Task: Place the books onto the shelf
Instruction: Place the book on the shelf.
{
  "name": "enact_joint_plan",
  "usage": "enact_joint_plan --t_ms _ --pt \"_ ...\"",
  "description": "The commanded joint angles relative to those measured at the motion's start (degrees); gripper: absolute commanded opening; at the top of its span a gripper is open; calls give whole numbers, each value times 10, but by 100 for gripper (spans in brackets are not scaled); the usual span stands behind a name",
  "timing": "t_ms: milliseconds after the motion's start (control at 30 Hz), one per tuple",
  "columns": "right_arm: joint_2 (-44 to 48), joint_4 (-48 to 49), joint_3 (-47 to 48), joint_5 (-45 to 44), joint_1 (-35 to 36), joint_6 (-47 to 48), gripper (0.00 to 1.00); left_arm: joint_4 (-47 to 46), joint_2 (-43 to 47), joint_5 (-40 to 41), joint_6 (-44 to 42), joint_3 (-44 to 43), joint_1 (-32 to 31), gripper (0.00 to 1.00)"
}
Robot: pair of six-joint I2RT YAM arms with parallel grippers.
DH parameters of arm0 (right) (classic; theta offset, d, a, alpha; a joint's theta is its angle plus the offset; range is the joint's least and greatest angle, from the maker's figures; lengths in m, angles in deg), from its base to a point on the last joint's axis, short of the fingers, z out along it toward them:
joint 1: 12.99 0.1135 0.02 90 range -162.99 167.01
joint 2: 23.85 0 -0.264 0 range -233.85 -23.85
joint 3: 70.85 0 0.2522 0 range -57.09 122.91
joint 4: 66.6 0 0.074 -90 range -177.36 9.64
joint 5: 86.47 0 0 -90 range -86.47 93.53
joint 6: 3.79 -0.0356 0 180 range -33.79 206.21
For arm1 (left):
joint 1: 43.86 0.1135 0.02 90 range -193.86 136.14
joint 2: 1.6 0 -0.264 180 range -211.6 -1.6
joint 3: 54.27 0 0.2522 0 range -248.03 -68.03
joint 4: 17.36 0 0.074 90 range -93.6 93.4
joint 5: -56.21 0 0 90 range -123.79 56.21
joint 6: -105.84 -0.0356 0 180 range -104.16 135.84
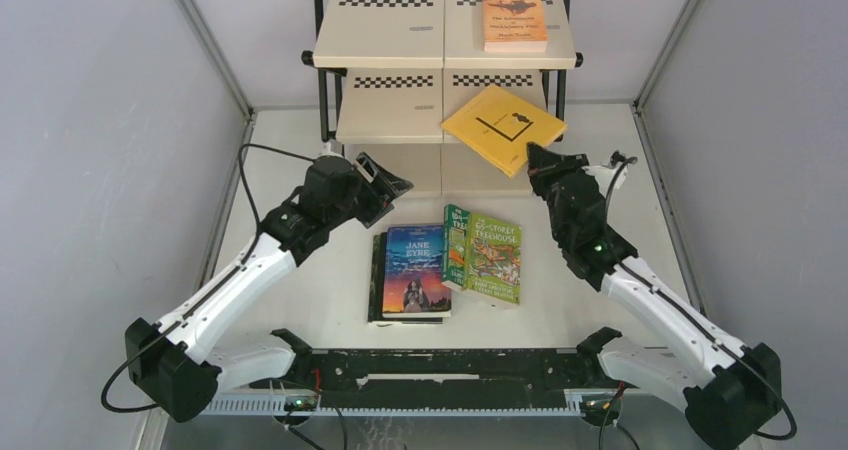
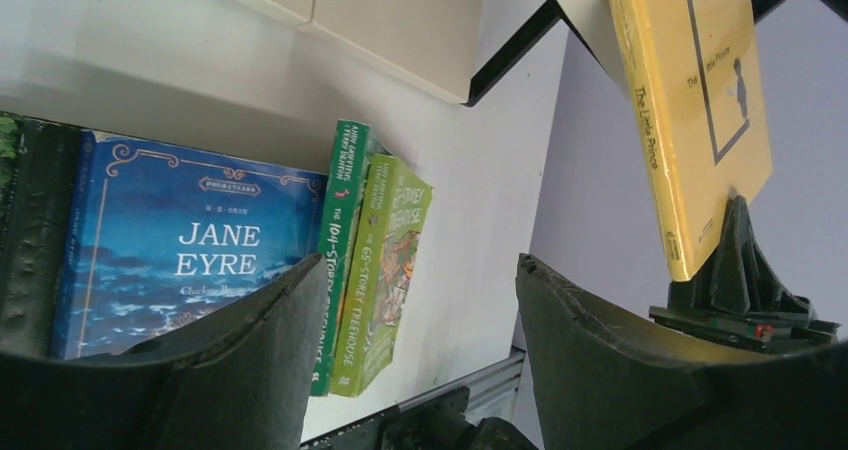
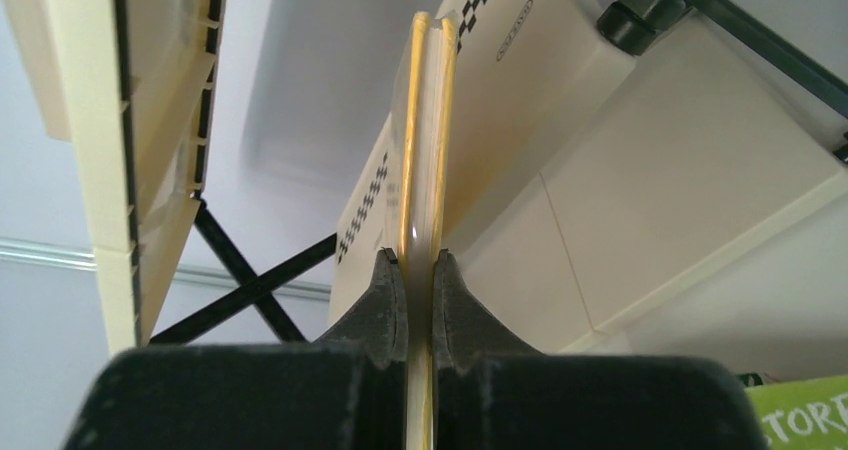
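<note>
My right gripper [image 1: 535, 157] is shut on the near edge of a yellow book [image 1: 503, 127], holding it tilted in the air in front of the shelf's [image 1: 390, 40] middle tier. In the right wrist view the book's edge [image 3: 424, 140] runs up between the closed fingers [image 3: 385, 295]. An orange book [image 1: 514, 17] lies on the top tier. On the table lie a blue "Jane Eyre" book [image 1: 415, 268] on top of a dark book [image 1: 375, 280], and two green books [image 1: 493, 257]. My left gripper [image 1: 392, 181] hangs open and empty above the table, left of the yellow book.
Grey walls close in the table on the left, right and back. A black rail [image 1: 440, 367] runs along the near edge between the arm bases. The shelf's lower boards [image 1: 390, 110] stand behind both grippers.
</note>
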Motion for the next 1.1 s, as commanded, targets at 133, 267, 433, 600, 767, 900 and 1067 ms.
enact_joint_plan --t_ms 133,267,433,600,767,900,1067 --pt "-63 173 51 -24 -32 -29 0 -1 -21 -21 -40 -60 14 73" --pt "-93 187 56 -45 -42 -39 0 3 -25 -20 -46 -68 19 73" --pt "-124 189 64 -86 -38 -56 0 10 -30 -19 -54 -78 26 73" --pt "-157 157 91 -131 -25 -75 0 14 -32 -18 -57 -83 30 73" --pt "-194 124 118 -166 -14 -90 0 13 -29 -17 -57 -82 34 73" --pt "-224 86 137 -190 -7 -127 0 19 -24 -20 -59 -82 38 73" --pt "-261 45 158 -218 8 -169 0 30 -14 -22 -65 -80 45 73"
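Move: The right hand holds the yellow book by its near right corner; the right half of the middle shelf, where it is going, is centred about 19 cm ahead, 4 cm left and some 10 cm below. The orange book on the top shelf stands roughly 19 cm ahead, 2 cm left and 6 cm up; the light green book on the table is some 6 cm back, 3 cm left and 27 cm down. From the left hand, that shelf half is about 25 cm ahead, 17 cm right and 5 cm below. The right hand carries the yellow book forward about 8 cm towards the right half of the middle shelf, fast at first and then easing, while sinking some 3 cm towards that board's level. On the way the wrist swings the book clockwise by about 20 degrees and the fingers keep their pinch, as the open, empty left hand drifts some 2 cm forward and a little left. ##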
